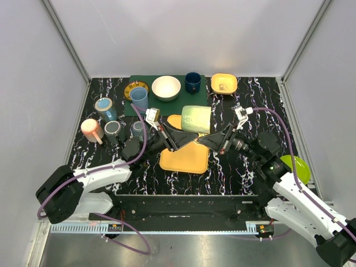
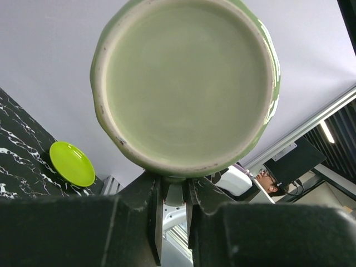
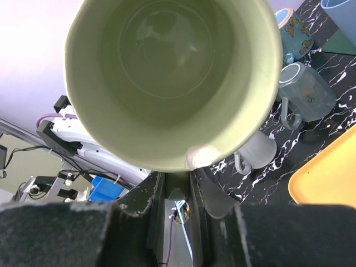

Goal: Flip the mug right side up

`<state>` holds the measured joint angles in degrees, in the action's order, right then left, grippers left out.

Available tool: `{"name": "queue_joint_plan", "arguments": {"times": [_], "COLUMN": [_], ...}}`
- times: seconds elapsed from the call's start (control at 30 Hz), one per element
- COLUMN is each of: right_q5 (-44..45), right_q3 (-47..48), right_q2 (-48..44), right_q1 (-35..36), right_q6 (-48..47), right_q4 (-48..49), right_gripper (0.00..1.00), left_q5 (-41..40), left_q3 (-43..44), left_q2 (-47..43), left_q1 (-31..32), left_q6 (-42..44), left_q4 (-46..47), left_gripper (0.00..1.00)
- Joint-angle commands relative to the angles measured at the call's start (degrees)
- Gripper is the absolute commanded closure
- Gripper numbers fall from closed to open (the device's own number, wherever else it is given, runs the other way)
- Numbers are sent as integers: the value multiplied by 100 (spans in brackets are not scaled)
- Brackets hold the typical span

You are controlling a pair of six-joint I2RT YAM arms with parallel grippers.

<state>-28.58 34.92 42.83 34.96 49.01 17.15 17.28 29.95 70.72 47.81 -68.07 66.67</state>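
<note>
A pale green mug hangs on its side in the air above the orange tray. In the left wrist view its flat base faces the camera. The right wrist view looks into its open mouth. My left gripper comes in from the left, and its fingers are shut on the mug's handle. From the right, my right gripper is shut on the same handle just below the rim.
A green mat at the back holds a white bowl, a dark blue cup and a blue tumbler. A yellow bowl sits beside it. Several mugs stand at the left. A green plate lies at the right.
</note>
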Motion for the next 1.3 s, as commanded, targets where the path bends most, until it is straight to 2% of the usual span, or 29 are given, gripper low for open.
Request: {"name": "queue_joint_plan", "arguments": {"times": [0.0,0.07,0.1,0.13,0.23,0.33,0.4,0.43,0.53,0.73,0.9,1.0,1.27], "right_q5": [-939,-948,-922,-878,-554,-133,228,700,1817,3585,4798,5072,5029], "right_q3": [533,656,692,727,920,1131,1245,1280,1307,1474,2167,2467,2643], "right_q2": [-12,-29,-107,-143,-318,-512,-670,-731,-1091,-2102,-2262,-2017,-1892], "right_q1": [81,90,90,90,90,90,90,81,90,90,90,90,90], "right_q6": [-504,-664,-874,-937,-1297,-1701,-1860,-1878,-1834,-1702,-1728,-1790,-1869], "right_q4": [-307,-808,-957,-1211,-1922,-2669,-3049,-3468,-4183,-5185,-6256,-6670,-6865], "right_gripper": [98,82,67,60,43,37,35,35,36,38,39,39,39], "left_q5": [-365,-523,-663,-725,-910,-1024,-1208,-1261,-1595,-2254,-2808,-3063,-3450], "left_q3": [274,292,283,265,248,423,800,967,1643,2979,4218,4904,6231], "left_q2": [-277,-549,-629,-751,-927,-1068,-1130,-1113,-842,387,1731,2487,3895], "left_q1": [-229,-193,-176,-167,-167,-167,-167,-150,-18,500,922,1098,1230], "left_q6": [188,618,724,891,1181,1628,1971,2391,3121,3871,4337,4548,4961], "left_q4": [445,-142,-233,-295,-585,-1190,-2216,-2960,-4192,-5549,-6306,-6658,-7290], "left_gripper": [100,100,100,100,100,100,100,100,100,100,100,100,100]}}
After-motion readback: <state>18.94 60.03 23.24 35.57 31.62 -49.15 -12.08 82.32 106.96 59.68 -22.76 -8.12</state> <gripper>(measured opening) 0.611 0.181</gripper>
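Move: The left hand holds the green mug by its handle, the mug's middle about 4 cm ahead of and 4 cm above these fingers; its way leads to bare black table some 13 cm ahead, 14 cm right and 28 cm below. The yellow tray's middle lies 14 cm ahead, 3 cm left and 30 cm below, the yellow dish 40 cm ahead and 15 cm right. The right hand also pinches the handle, the mug's middle some 4 cm ahead and 4 cm above. The right fingers open and let go of the handle, and that hand eases back a little, then swings away right about 19 cm, turning clockwise. Still pinching the handle, the left hand sets off forward and then sweeps right and ever faster down, some 18 cm lower in all, past the yellow tray's right side, rolling some 70 degrees so the mug's mouth swings from facing right to facing down. ##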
